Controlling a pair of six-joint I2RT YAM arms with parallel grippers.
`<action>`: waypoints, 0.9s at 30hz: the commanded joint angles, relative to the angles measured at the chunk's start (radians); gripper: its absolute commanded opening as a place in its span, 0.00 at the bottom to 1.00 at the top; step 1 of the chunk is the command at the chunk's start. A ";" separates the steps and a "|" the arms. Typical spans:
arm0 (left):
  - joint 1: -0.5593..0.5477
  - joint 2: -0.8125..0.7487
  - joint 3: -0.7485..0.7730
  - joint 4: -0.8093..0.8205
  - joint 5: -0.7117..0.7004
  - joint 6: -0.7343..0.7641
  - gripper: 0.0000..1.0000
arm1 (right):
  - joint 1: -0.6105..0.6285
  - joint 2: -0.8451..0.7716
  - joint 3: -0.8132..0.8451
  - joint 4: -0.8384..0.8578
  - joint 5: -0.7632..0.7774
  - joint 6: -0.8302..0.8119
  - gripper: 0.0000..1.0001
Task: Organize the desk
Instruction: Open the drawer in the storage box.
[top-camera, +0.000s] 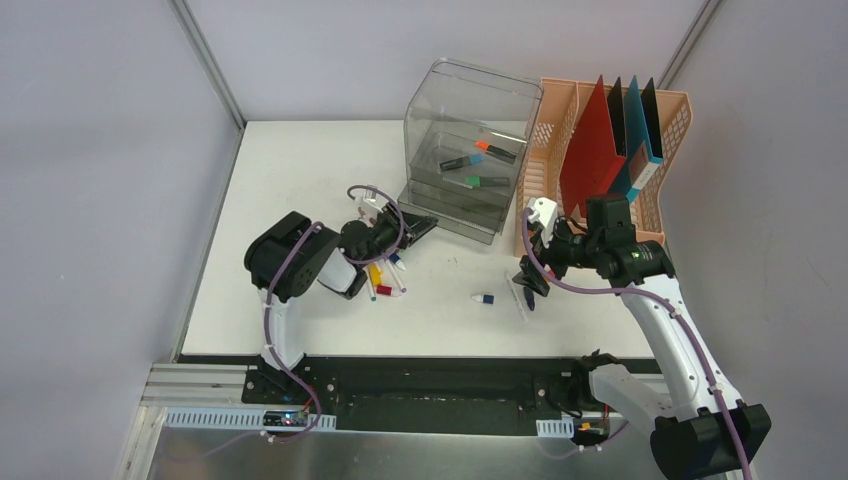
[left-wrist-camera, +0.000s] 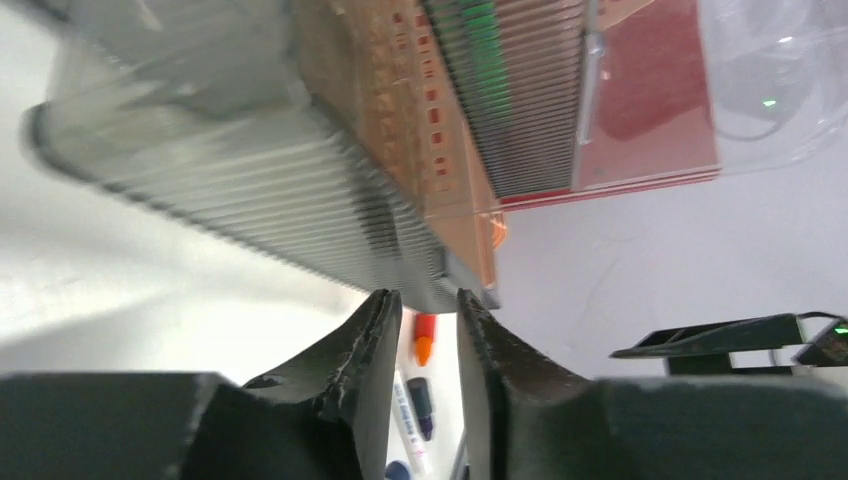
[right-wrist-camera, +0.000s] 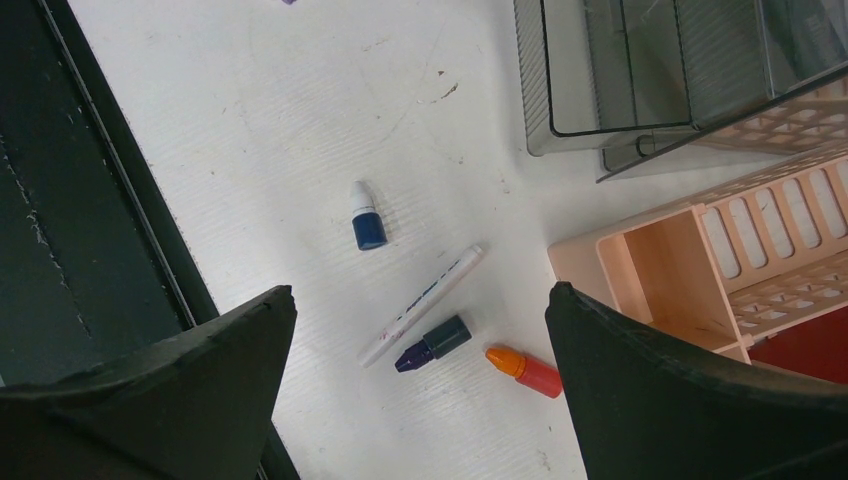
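The white desk (top-camera: 300, 180) holds loose small items. My left gripper (top-camera: 420, 226) reaches toward the base of a clear drawer unit (top-camera: 465, 150). In the left wrist view the left gripper (left-wrist-camera: 430, 295) has its jaws a narrow gap apart with nothing between them, tips close to the unit's ribbed lower edge (left-wrist-camera: 300, 210). My right gripper (right-wrist-camera: 420, 290) hangs wide open and empty above a white pen (right-wrist-camera: 422, 304), a dark purple-tipped bottle (right-wrist-camera: 433, 343) and an orange-capped red bottle (right-wrist-camera: 525, 371). A blue bottle (right-wrist-camera: 367, 217) lies just beyond them.
A peach basket (top-camera: 545, 130) with upright red, black and blue folders (top-camera: 590, 150) stands at the back right, against the drawer unit. Markers (top-camera: 487, 181) lie inside the unit. Several small coloured items (top-camera: 378, 280) sit by the left arm. A black rail (right-wrist-camera: 90, 250) runs along the desk's front.
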 joint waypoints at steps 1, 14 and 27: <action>0.004 -0.063 -0.072 -0.003 -0.023 0.104 0.37 | -0.007 -0.007 0.004 0.019 -0.009 -0.019 0.99; 0.017 -0.358 -0.184 -0.256 -0.020 0.348 0.66 | -0.011 -0.004 0.003 0.016 -0.004 -0.024 0.99; 0.018 -1.130 -0.206 -1.072 -0.338 0.729 0.99 | -0.013 -0.006 0.001 0.016 0.006 -0.029 0.99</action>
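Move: The pulled-out drawer's front handle is right by the left fingertips, about 3 cm to the right, neither ahead nor back. The storage box's middle stands some 15 cm farther out, 9 cm right and 7 cm higher than the hand; the marker pile lies roughly 8 cm back, 9 cm left and 6 cm below the hand. From the idle right hand the handle is about 11 cm ahead, 16 cm left and 11 cm lower. The left hand opens wide at the drawer front, dips slightly, then retreats up, left and back, about 14 cm. ##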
